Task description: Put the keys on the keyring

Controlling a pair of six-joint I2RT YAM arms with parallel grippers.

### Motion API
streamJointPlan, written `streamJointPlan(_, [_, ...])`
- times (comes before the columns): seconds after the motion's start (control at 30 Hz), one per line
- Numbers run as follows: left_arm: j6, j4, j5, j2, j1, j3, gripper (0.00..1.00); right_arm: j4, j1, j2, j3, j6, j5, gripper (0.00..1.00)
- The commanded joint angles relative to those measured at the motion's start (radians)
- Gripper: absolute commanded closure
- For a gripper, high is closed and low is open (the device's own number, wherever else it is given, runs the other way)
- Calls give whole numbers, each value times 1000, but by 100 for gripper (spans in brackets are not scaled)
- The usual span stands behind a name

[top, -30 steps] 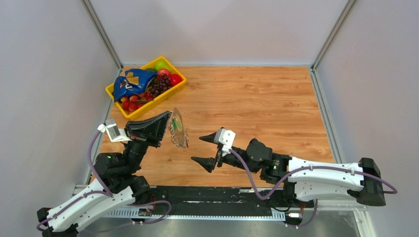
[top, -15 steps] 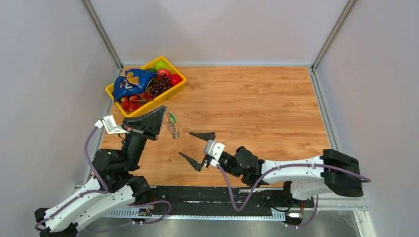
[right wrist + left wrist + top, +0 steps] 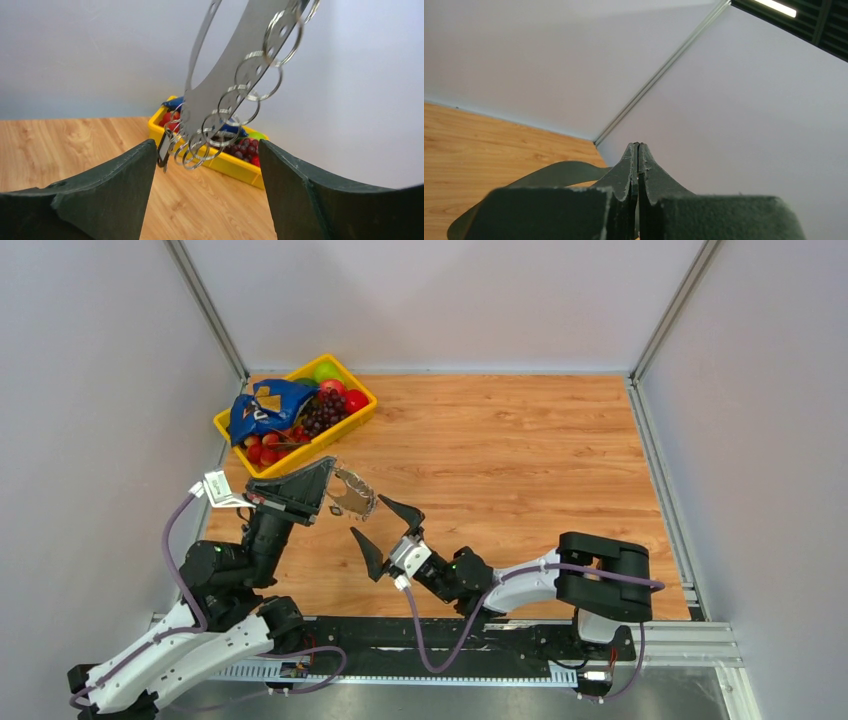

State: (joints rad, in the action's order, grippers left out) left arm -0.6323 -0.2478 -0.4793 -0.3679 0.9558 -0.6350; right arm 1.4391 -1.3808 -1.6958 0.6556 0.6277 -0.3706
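The keyring [image 3: 352,493], a flat grey band carrying several silver rings, hangs in the air off the tips of my left gripper [image 3: 330,476], which is shut on it. In the left wrist view the left gripper [image 3: 638,146] shows its jaws pressed together, with the dark blurred band [image 3: 554,174] running off to the left. My right gripper [image 3: 384,533] stands open just right of and below the keyring. From the right wrist, the keyring [image 3: 235,65] dangles above and between the wide-apart jaws of the right gripper [image 3: 206,145], touching neither. A small dark flat piece [image 3: 163,145] hangs among the lowest rings; no keys are clearly distinguishable.
A yellow basket [image 3: 358,420] of fruit with a blue bag stands at the back left, close behind the keyring; the basket [image 3: 240,169] also appears past the rings in the right wrist view. Grey walls enclose the wooden table [image 3: 520,450] on three sides.
My right arm has swung left and folded back, bringing its open gripper close under the keyring. The left gripper has shifted slightly and the keyring has turned.
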Motion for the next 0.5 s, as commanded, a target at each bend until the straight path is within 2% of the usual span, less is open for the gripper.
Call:
streamJointPlan(0.0, [-31, -10, 19, 39, 2, 9, 100, 276, -6, 0, 71, 42, -26, 21])
streamJointPlan(0.23, [-33, -22, 38, 46, 1, 31, 100, 281, 0, -15, 119, 26, 27, 26])
streamJointPlan(0.37, [-36, -38, 54, 41, 2, 43, 100, 280, 7, -15, 127, -1, 53, 36])
streamJointPlan(0.47, [-33, -49, 65, 36, 2, 48, 100, 281, 12, -12, 124, -21, 65, 50])
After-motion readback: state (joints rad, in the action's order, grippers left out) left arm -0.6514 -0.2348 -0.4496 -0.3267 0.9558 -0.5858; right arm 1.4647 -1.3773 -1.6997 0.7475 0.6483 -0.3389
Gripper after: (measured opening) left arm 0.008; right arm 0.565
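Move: The left hand still pinches the keyring by its upper end; the keyring's middle lies about 9 cm below that hand, some 2 cm to its right and 1 cm back. From the open right hand, this middle is roughly 8 cm up, 2 cm left and 1 cm ahead. The left fingertips are about 17 cm above the right hand, 4 cm to its left and level with it fore and aft. The lower small rings hang about 2 cm above, 2 cm left and 2 cm ahead of the right hand. The left fingers keep their pinch on the keyring's upper end and dip about 1.5 cm, while the right hand rises some 4 cm towards the keyring with a slight drift left. The right fingers straddle the plate's lower part and start closing from wide to a little over half open; whether they touch it yet can't be told. ##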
